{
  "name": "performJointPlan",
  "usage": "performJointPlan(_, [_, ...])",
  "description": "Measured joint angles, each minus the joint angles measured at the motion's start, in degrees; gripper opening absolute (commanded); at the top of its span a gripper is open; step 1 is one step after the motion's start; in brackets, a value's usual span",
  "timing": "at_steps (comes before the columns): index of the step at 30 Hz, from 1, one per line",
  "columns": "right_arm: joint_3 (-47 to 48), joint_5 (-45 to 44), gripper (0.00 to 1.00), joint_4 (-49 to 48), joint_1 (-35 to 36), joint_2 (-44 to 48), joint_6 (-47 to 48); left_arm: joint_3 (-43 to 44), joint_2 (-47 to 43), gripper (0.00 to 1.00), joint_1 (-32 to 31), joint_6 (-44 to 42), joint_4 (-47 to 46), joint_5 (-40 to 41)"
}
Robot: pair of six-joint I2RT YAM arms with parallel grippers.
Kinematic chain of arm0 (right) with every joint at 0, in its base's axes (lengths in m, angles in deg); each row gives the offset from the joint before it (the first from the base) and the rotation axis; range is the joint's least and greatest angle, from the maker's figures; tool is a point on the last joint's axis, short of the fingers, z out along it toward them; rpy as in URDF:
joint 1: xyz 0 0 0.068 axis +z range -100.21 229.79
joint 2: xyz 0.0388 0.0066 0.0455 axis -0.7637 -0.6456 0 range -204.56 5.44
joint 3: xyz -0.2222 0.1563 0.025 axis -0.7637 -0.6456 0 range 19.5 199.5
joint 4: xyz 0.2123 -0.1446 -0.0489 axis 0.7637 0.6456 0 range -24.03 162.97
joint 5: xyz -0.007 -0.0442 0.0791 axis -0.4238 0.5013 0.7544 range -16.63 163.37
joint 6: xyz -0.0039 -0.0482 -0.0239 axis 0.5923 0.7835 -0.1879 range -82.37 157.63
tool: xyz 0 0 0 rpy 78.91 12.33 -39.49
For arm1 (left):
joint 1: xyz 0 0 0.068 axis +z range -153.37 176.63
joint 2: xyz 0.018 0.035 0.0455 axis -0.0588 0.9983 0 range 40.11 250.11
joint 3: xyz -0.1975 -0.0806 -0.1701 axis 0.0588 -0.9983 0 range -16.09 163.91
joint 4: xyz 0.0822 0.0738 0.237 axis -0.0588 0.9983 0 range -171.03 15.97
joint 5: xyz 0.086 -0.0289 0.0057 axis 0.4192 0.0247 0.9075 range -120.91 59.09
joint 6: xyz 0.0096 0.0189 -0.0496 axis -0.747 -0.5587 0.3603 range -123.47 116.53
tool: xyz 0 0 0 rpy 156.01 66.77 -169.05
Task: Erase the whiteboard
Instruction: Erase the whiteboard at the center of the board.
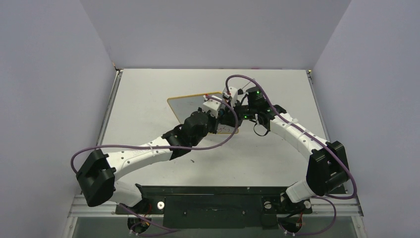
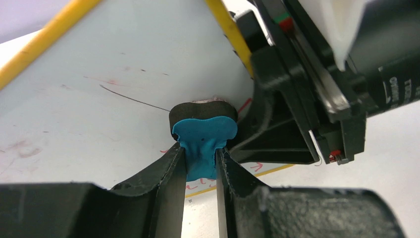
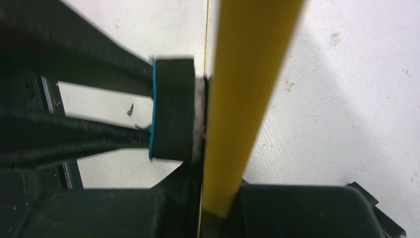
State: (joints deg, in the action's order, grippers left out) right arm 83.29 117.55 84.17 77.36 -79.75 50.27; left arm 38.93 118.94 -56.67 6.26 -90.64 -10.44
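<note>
The whiteboard [image 1: 185,105] stands tilted mid-table, white with a yellowish frame. In the left wrist view its face [image 2: 99,64] carries faint smears, a thin dark line, and red marks [image 2: 257,167] along the lower edge. My left gripper [image 2: 200,154] is shut on the blue-and-black eraser [image 2: 204,130], whose pad is pressed against the board. From the right wrist, the eraser [image 3: 171,114] touches the board beside its frame [image 3: 247,99]. My right gripper [image 3: 223,198] is shut on the board's edge, and it shows as a black body [image 2: 297,99] at the board's right side.
The grey table [image 1: 148,163] is walled on the left, back and right. A black rail [image 1: 213,191] runs along the near edge between the arm bases. Purple cables [image 1: 148,147] loop off both arms over the table.
</note>
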Motion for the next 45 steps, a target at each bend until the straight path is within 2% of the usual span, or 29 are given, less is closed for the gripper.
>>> performJointPlan(4, [0.0,-0.2,0.0,0.2,-0.1,0.0,0.9,0.3,2.1,0.0,-3.5,-1.4,-0.2,5.6])
performJointPlan(10, [0.0,-0.1,0.0,0.3,-0.1,0.0,1.6,0.3,2.4,0.0,-4.2,-1.4,-0.6,8.8])
performJointPlan(22, [0.4,-0.8,0.0,-1.0,-0.1,-0.7,0.3,-0.5,0.4,0.0,4.0,-1.2,3.1,2.9])
performJointPlan(34, [0.4,-0.2,0.0,-0.7,0.2,-0.7,1.9,-8.5,-0.2,0.0,2.2,-1.2,-3.4,2.1])
performJointPlan(38, [0.4,0.5,0.0,-0.4,0.3,-0.6,2.0,-9.3,0.1,0.0,0.5,-1.7,-4.1,1.8])
performJointPlan(45, [0.4,0.7,0.0,-0.3,0.3,-0.6,2.1,-9.4,-0.2,0.0,1.2,-2.0,-3.9,0.5])
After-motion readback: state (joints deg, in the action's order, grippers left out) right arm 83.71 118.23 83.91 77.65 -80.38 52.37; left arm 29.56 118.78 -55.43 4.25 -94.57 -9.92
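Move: The left fingers still hold the eraser against the whiteboard. The leftover red writing near the board's lower edge lies about 2 cm ahead of the left hand, 1 cm left and 8 cm below. The board's middle is some 4 cm ahead and 5 cm left, about level, and the right fingertips are 2 cm ahead, 4 cm right and 4 cm lower. From the right hand, that writing is level in reach, 5 cm left and 4 cm below. The left hand strokes the eraser about 5 cm forward-left across the board, then 4 cm down towards its lower edge. ##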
